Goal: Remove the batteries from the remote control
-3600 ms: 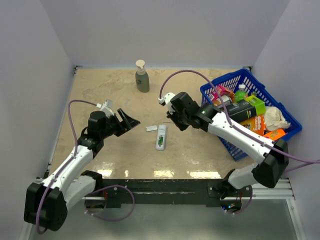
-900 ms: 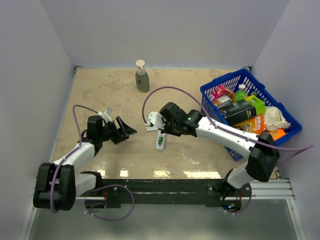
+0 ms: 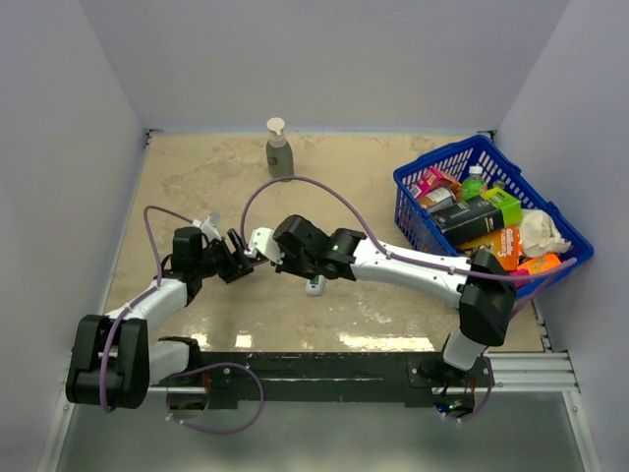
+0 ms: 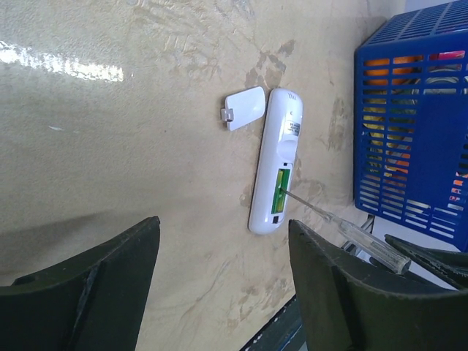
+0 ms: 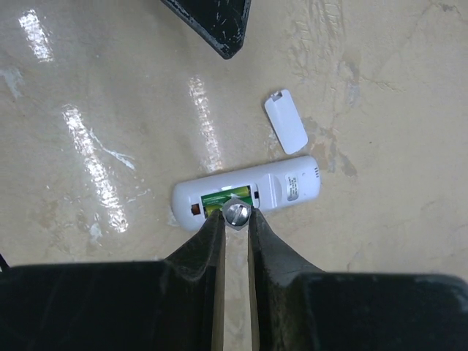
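The white remote control [image 5: 248,194] lies flat on the table with its battery recess uncovered and facing up. Green batteries [image 5: 227,197] sit inside it. My right gripper [image 5: 235,219] is shut on a screwdriver [image 5: 238,213], held at a slant over the recess. In the left wrist view its thin shaft [image 4: 311,206] reaches the green batteries [image 4: 280,191] in the remote control [image 4: 276,172]. From above, my right arm hides most of the remote control [image 3: 314,287]. My left gripper [image 4: 223,223] stands open and empty to the left of it [image 3: 239,260].
The small white battery cover [image 5: 286,121] lies on the table beside the remote's far end. A blue basket [image 3: 423,177] full of packages stands at the right. A soap dispenser bottle [image 3: 280,152] stands at the back.
My right arm has swung left over the remote with the screwdriver and now hides most of the remote and the cover from above. The left gripper has moved lower.
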You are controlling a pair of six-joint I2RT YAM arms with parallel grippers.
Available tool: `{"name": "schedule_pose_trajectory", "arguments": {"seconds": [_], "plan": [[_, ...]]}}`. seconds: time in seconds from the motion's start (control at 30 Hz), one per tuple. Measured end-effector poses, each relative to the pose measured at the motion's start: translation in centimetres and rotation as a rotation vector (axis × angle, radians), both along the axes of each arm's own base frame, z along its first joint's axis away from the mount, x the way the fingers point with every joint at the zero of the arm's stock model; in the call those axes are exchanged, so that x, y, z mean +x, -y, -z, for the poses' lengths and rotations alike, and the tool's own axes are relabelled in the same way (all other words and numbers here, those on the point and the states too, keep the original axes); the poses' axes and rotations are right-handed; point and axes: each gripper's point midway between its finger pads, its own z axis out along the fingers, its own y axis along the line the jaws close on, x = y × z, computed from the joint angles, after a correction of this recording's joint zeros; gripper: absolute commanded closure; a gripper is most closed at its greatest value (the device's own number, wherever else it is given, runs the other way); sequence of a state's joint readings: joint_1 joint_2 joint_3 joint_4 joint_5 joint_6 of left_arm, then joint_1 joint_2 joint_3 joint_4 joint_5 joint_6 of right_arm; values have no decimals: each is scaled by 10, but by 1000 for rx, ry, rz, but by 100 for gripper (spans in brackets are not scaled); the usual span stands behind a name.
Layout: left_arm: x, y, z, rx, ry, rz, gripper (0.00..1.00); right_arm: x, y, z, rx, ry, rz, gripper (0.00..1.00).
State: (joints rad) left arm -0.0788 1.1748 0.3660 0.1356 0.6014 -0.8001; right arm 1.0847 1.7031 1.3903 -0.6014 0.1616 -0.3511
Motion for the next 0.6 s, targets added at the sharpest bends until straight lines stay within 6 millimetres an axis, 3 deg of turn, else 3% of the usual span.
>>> {"name": "schedule_pose_trajectory", "arguments": {"seconds": [0.13,0.37,0.6], "plan": [[0,0,1,2,-2,-2,25,1,4,0,57,9,37,100],[0,-1,1,4,-3,-5,25,25,33,-5,171,-23,181,100],[-1,-1,2,6,-12,-7,25,32,39,-2,268,-39,271,100]]}}
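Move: The right hand holds the screwdriver, its tip already at the batteries in the open remote, about 5 cm ahead, 4 cm to the right and 10 cm below. The loose battery cover lies some 12 cm ahead, 1 cm left and 11 cm below. From the left hand, the batteries are roughly level, 15 cm right and 6 cm lower. The right hand swings about 5 cm right and forward, turning clockwise, keeping the screwdriver tip at the batteries. ##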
